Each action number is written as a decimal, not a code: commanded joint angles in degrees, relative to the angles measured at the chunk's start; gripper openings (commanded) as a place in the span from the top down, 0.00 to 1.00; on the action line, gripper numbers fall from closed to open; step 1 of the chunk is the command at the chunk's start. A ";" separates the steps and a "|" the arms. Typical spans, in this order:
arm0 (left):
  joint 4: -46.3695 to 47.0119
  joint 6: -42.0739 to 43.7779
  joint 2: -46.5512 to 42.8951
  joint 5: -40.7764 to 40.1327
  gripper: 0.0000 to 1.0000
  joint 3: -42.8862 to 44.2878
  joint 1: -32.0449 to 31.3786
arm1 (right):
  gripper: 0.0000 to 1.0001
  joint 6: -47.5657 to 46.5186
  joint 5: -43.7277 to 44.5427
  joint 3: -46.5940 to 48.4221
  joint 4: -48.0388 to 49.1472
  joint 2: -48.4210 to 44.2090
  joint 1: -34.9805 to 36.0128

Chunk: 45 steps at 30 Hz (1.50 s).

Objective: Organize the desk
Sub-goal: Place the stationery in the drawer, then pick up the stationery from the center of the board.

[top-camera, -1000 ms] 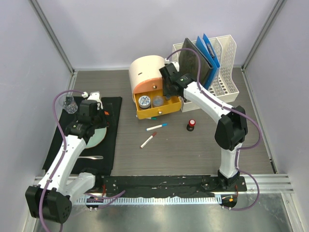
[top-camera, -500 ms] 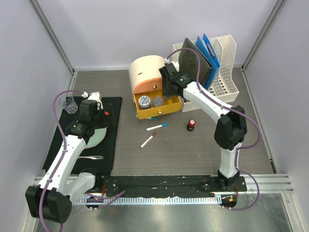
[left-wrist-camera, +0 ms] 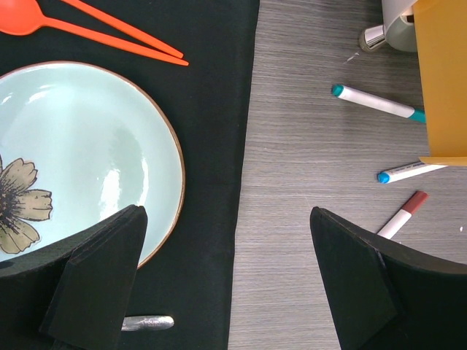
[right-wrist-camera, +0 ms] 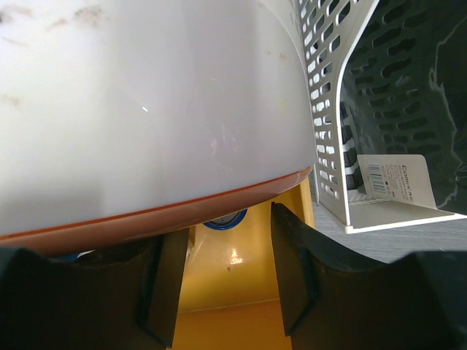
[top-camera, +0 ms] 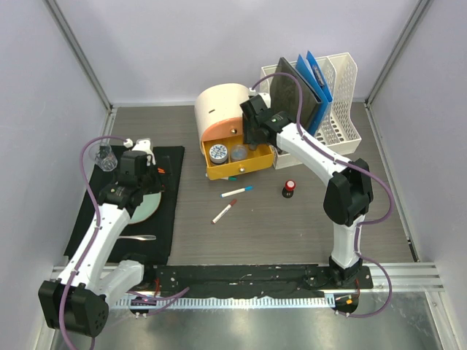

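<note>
The desk point(top-camera: 292, 226) is a dark wood-grain top; in the left wrist view its grain point(left-wrist-camera: 306, 146) runs beside a black mat point(left-wrist-camera: 211, 146). My left gripper point(top-camera: 149, 176) hangs open over the mat's right edge point(left-wrist-camera: 226, 240), nothing between its fingers. My right gripper point(top-camera: 252, 138) is at the pulled-out yellow drawer point(top-camera: 233, 166) of a cream domed organizer point(top-camera: 222, 106). Its jaws point(right-wrist-camera: 228, 248) stand open and empty above the drawer floor point(right-wrist-camera: 226, 292), just under the dome point(right-wrist-camera: 146, 109). Behind them shows a blue-rimmed jar point(right-wrist-camera: 222, 219).
Three markers point(left-wrist-camera: 376, 102) point(left-wrist-camera: 405, 171) point(left-wrist-camera: 401, 219) lie loose in front of the drawer. A small red-and-black item point(top-camera: 290, 189) sits right of them. The mat carries a pale blue plate point(left-wrist-camera: 87, 146), orange chopsticks point(left-wrist-camera: 124, 33), a spoon point(top-camera: 139, 237) and a glass point(top-camera: 107, 159). A white file rack point(top-camera: 339, 109) stands behind.
My right gripper's jaws have spread wider over the drawer. Both arms otherwise hold their places, and nothing on the desk has moved.
</note>
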 commanded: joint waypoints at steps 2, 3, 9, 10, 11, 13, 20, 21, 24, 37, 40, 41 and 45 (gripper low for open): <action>0.43 0.14 -0.11 -0.08 0.00 2.11 0.22 | 0.46 0.15 0.87 1.90 2.08 -2.17 -0.04; 0.34 0.22 -0.11 -0.08 0.00 2.11 0.22 | 0.46 0.24 0.95 1.81 2.00 -2.26 -0.13; 0.43 0.14 -0.29 -0.17 0.00 2.11 0.31 | 0.43 0.42 0.69 0.84 2.08 -4.63 -0.04; 0.43 0.22 -0.20 -0.08 0.00 2.11 0.31 | 0.43 0.42 0.60 0.75 2.17 -4.98 -0.04; 0.43 0.22 -0.29 -0.17 0.00 2.11 0.31 | 0.43 0.33 0.60 0.41 2.17 -5.94 -0.04; 0.43 0.22 -0.38 -0.17 0.00 2.11 0.22 | 0.39 0.42 0.43 -0.12 2.87 -7.08 -0.04; 0.42 0.22 -0.29 -0.34 0.00 2.11 0.22 | 0.34 0.24 -1.86 -2.14 3.93 -12.01 -0.04; 0.43 0.14 -0.29 -0.26 0.00 2.11 0.31 | 0.33 0.16 -2.12 -2.76 3.84 -13.84 -0.04; 0.34 0.14 -0.29 -0.25 0.00 2.11 0.31 | 0.31 0.07 -1.16 -7.23 3.84 -20.24 -0.04; 0.25 0.14 -0.82 -0.43 0.00 2.02 0.40 | 0.00 6.12 2.98 -41.32 1.47 -45.15 -1.45; 0.34 -0.04 -0.47 -0.34 0.00 1.93 0.31 | 0.00 7.62 1.13 -44.41 0.94 -44.01 -2.15; 0.16 0.05 -0.47 -0.17 0.00 2.02 0.31 | 0.00 7.71 0.87 -44.68 1.29 -42.61 -2.41; 0.07 -0.04 -0.29 -0.34 0.00 2.11 0.31 | 0.00 7.19 0.25 -45.48 2.52 -39.27 -3.90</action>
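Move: Just in front of the chest stands the red-capped bottle, about 10 cm back and 13 cm right of the right hand and some 15 cm below it. The blue-capped bottle already lies released in the drawer, about 2 cm ahead of the hand and 6 below; the clear tub is 5 cm to the hand's left and 1 back. The blue-capped marker lies 9 cm back and 6 left. From the left hand the red-capped bottle is about 41 cm right and 2 ahead. Lifting clear of the drawer, the empty right hand rises about 9 cm, then swings back and to the right, away from the chest, and sinks again over the desk towards the red-capped bottle, ending some 15 cm back and 12 cm right of its start. The fingers spread from half to wide open; the wrist tips up on the way, levels out again and finishes turned slightly clockwise. ##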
